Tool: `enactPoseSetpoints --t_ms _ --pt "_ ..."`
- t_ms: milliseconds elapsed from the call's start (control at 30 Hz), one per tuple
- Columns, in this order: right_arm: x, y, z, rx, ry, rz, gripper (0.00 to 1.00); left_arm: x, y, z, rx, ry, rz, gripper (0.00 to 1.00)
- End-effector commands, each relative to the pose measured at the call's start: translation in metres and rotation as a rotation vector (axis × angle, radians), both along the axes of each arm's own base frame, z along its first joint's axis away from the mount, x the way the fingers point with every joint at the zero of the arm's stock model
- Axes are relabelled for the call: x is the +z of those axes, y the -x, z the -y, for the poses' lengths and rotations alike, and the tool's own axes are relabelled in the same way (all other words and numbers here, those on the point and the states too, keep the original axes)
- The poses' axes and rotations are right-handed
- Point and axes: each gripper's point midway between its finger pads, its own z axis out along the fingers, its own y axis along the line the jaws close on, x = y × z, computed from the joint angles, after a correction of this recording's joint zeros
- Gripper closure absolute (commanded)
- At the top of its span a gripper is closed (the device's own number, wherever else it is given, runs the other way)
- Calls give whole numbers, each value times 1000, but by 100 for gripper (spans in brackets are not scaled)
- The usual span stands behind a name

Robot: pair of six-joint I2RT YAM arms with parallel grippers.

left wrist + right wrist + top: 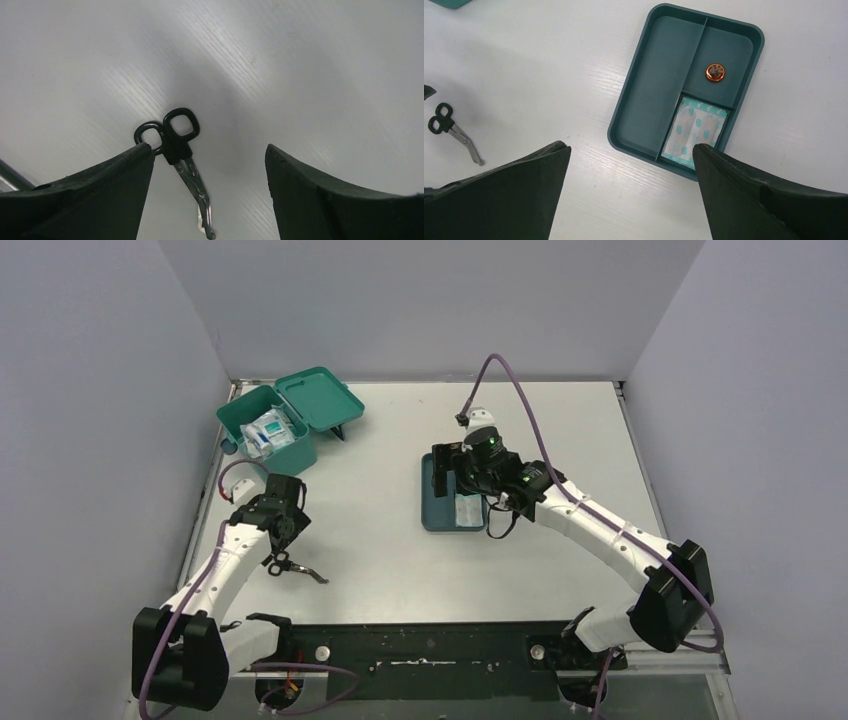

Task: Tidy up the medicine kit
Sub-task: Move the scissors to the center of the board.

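Observation:
The medicine kit (300, 452) stands at the back left with its lid (320, 398) swung open and white packets (270, 432) inside. Black-handled scissors (181, 145) lie flat on the table, also seen as scissors (297, 567) from above and scissors (451, 130) from the right wrist. My left gripper (207, 146) hangs open just over them, its left fingertip by a handle ring. My right gripper (630, 145) is open and holds nothing, hovering over the dark teal divided tray (659, 90).
The tray (435, 512) lies mid-table under the right gripper (456, 480). It holds a round orange tin (715, 72) and a dotted plaster packet (694, 131) in separate compartments. Grey walls close off the left, back and right.

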Motion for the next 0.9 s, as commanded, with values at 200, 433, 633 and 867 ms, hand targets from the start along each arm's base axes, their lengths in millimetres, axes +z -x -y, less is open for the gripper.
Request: enactPoseSetpoints --t_ms 200,433,633,867 --pt "15 18 -21 23 -141 20 0 -26 21 -20 226 2 -32 37" --pt "15 26 -33 43 -140 19 0 -40 22 -23 248 2 -45 48" --pt "8 30 -32 43 -127 9 0 -52 23 -21 242 15 -78 51" --pt "8 34 -29 49 -127 15 0 -61 21 -11 208 74 -58 64"
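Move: The scissors lie nearly under the left hand: their middle is about 5 cm back from it, level sideways and some 7 cm below, with the handles on the left end and the blades pointing right and slightly back. The green box stands about 25 cm ahead and 10 cm to the left; the divided tray is some 13 cm ahead and 36 cm to the right. From the right hand the scissors are about 38 cm left, 11 cm back and 18 cm below. The left hand sinks about 6 cm onto the scissors, at first also drawing back some 3 cm and a little left, then going almost straight down, while it turns about 10 degrees counter-clockwise and its fingers close from wide to less than half open, coming against both sides of the neck where the handle loops meet the blades. The right hand, empty and fully open, eases some 4 cm back and 3 cm left, away from the tray. ##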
